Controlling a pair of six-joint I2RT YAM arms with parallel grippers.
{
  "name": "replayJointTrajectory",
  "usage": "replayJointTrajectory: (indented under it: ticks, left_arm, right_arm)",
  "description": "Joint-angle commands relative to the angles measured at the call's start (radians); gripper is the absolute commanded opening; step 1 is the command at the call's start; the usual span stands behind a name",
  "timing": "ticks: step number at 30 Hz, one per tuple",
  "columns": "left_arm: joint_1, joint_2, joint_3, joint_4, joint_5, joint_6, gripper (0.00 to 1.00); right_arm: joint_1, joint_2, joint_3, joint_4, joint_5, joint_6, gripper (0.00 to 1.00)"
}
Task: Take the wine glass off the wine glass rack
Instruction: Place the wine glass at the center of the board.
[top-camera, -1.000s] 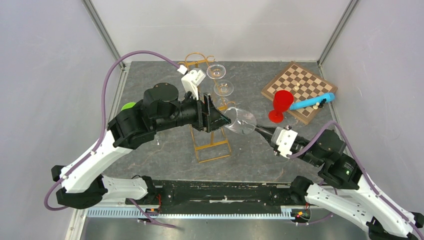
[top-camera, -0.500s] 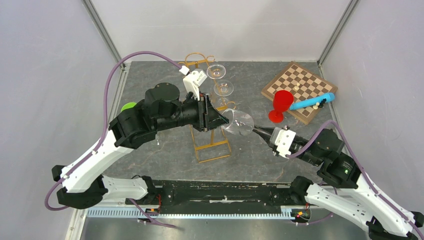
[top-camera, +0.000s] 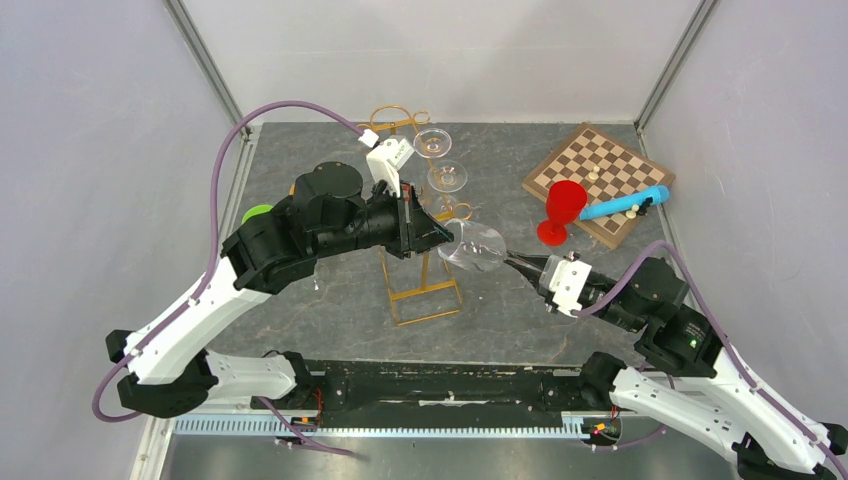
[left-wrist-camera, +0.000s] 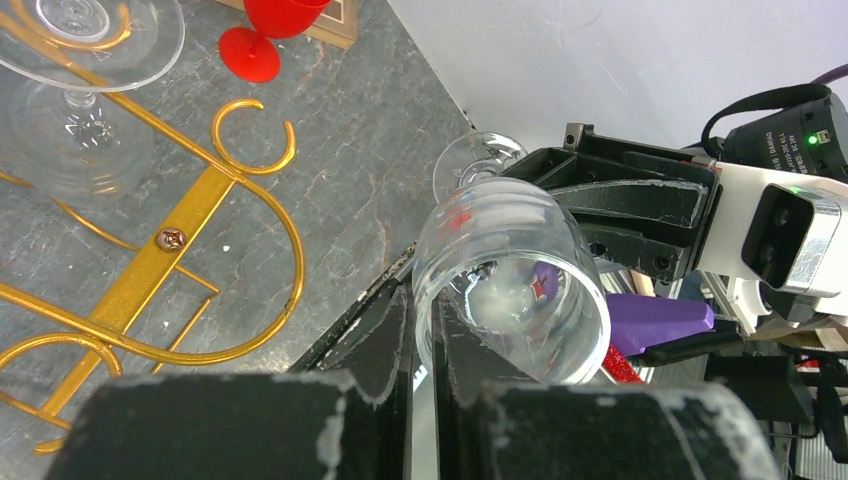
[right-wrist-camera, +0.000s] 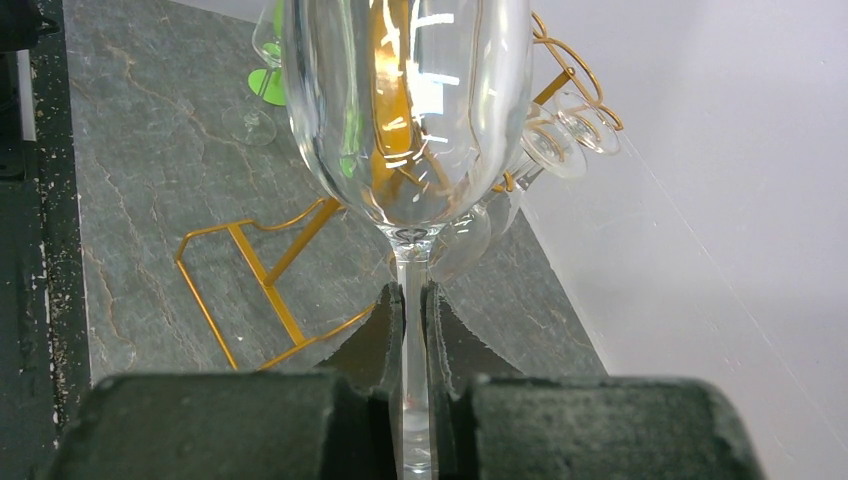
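The clear wine glass (top-camera: 478, 245) lies tilted in the air just right of the gold wine glass rack (top-camera: 428, 317), clear of its hooks. My right gripper (top-camera: 520, 264) is shut on the glass's stem (right-wrist-camera: 413, 300), the bowl (right-wrist-camera: 410, 100) filling the right wrist view. My left gripper (top-camera: 447, 238) pinches the bowl's rim: in the left wrist view one finger sits outside the glass wall (left-wrist-camera: 510, 260) and the other inside it, with the jaws (left-wrist-camera: 425, 300) nearly together. The rack's curled loops (left-wrist-camera: 150, 255) show beside it.
Two more clear glasses (top-camera: 432, 143) (top-camera: 447, 177) hang foot-up on the rack's rails. A red goblet (top-camera: 563, 205), a chessboard (top-camera: 600, 175) and a blue tool (top-camera: 625, 205) are at the back right. A green object (top-camera: 257, 212) lies behind my left arm.
My left jaws have closed from wide open onto the bowl's rim. The glass and right gripper have shifted slightly left, towards the left gripper.
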Motion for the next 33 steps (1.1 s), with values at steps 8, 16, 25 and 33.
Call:
replayJointTrajectory:
  ticks: [8, 16, 25, 33]
  left_arm:
    - [-0.01, -0.006, 0.006, 0.022, 0.049, 0.018, 0.02]
    - [-0.01, -0.021, -0.002, 0.019, 0.034, 0.022, 0.02]
    - [-0.01, -0.043, 0.028, -0.061, 0.013, 0.04, 0.02]
    - [-0.01, -0.08, 0.034, -0.197, 0.031, 0.084, 0.02]
  right_arm:
    - [0.0, -0.018, 0.083, 0.143, -0.025, 0.047, 0.22]
    - [-0.001, -0.04, 0.085, 0.125, -0.02, 0.074, 0.41]
    - [-0.001, -0.091, 0.107, 0.11, -0.012, 0.098, 0.5]
    - [0.0, -0.113, 0.097, 0.087, 0.025, 0.1, 0.51]
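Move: Both hands already hold the clear wine glass, tilted on its side: the left pinches its rim, the right its stem. The glass's middle lies about 8 cm right of the left hand, 2 cm back and 4 cm lower; from the right hand it lies 3 cm left and 1 cm ahead, about level. The rack's near top hooks are some 8 cm ahead of the left hand, 3 cm left and 12 cm below. The red glass stands about 20 cm ahead of the right hand, 12 cm right and 25 cm lower. The right fingers open to about half and let go of the stem while the left keeps its pinch on the rim. The right hand then draws off up, roughly 7 cm, and some 3 cm each to the right and back, its fingertips tilting up. Late on, the left hand, still gripping, starts down, left and back by about 4 cm in all, fingers dipping slightly. ##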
